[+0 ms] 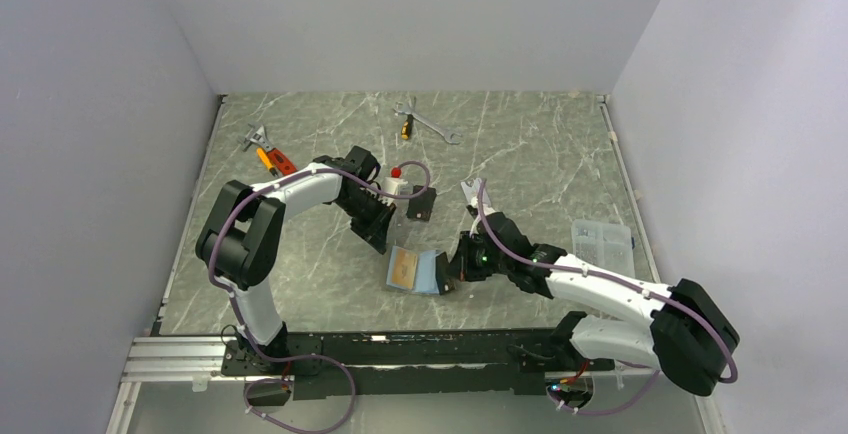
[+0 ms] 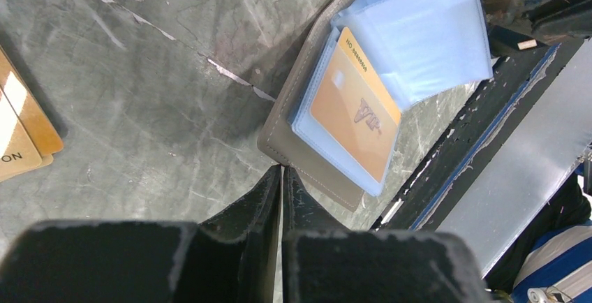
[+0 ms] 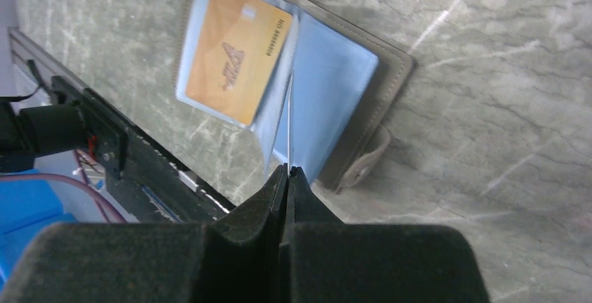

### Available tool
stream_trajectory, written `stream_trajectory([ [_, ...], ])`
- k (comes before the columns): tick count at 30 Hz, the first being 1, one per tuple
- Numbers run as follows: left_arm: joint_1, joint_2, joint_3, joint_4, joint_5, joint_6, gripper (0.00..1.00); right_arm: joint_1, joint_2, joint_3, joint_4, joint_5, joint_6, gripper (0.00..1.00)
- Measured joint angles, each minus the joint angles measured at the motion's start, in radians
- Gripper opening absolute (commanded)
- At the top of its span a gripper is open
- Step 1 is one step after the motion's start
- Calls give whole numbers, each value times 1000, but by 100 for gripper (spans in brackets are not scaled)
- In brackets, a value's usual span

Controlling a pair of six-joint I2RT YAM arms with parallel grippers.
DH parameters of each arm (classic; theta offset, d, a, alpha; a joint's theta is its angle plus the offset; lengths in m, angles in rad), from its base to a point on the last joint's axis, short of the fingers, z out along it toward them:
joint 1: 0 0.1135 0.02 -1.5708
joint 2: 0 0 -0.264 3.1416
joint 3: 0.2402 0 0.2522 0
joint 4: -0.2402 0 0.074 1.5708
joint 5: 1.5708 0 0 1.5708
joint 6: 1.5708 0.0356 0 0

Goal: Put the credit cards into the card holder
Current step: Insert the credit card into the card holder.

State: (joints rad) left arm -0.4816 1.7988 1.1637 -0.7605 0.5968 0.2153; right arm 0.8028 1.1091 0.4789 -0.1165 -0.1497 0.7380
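The card holder (image 1: 428, 274) lies open on the marble near the front rail, taupe cover (image 2: 317, 174) down and light blue sleeves up. An orange credit card (image 2: 356, 114) sits in its left sleeve (image 3: 234, 52). My right gripper (image 3: 287, 170) is shut on the edge of a black card, holding it upright over the holder's cover (image 3: 398, 65). My left gripper (image 2: 281, 170) is shut, with its tips touching the cover's far edge and nothing visible between them. A black card (image 1: 421, 204) and a silver-grey one (image 1: 470, 192) lie behind the holder.
Two tan card-like pieces (image 2: 17, 132) lie at the left edge of the left wrist view. A clear plastic box (image 1: 601, 244) stands at the right. An orange-handled tool (image 1: 275, 161) and a wrench (image 1: 430, 124) lie at the back. The black front rail (image 2: 489, 128) runs just beside the holder.
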Motion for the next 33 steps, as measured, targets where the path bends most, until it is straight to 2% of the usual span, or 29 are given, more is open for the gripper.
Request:
stream_trajectory([
  [5, 0, -3, 0, -9, -2, 9, 16, -1, 17, 0, 64, -31, 12, 0],
  [10, 5, -22, 3, -35, -24, 45, 25, 0, 124, 18, 152, -71, 29, 0],
  [14, 18, -53, 27, -65, -47, 110, 35, 2, 188, 33, 204, -96, 41, 0],
  [19, 47, -67, 86, -118, -45, 220, 42, 7, 237, 59, 258, -117, 53, 0],
  [26, 51, -74, 131, -166, -36, 346, 45, 16, 316, 81, 307, -122, 68, 0],
  [33, -37, -110, 72, -139, -46, 423, 44, 30, 417, 129, 327, -121, 85, 0],
])
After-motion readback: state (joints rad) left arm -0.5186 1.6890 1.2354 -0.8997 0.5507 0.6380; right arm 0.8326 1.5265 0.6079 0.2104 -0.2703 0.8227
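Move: The right hand holds a black card on edge. The card holder's middle is about 8 cm to its left, 1 cm ahead and 5 cm below, and the orange card in its left side about 11 cm left, 1 cm ahead. The loose black cards lie some 17 cm ahead, 7 cm left. From the left hand, the holder's middle is roughly 8 cm right, 4 cm back and 3 cm below. Leftward across the open holder goes the right hand, about 7 cm with a little forward, hardly rising before it sinks some 2 cm; it keeps its grip on the upright black card and pushes the lifted blue leaf over. The left hand rises about 4 cm beside the holder, swinging some 3 cm forward and then back, while it opens its fingers about halfway and turns clockwise. ##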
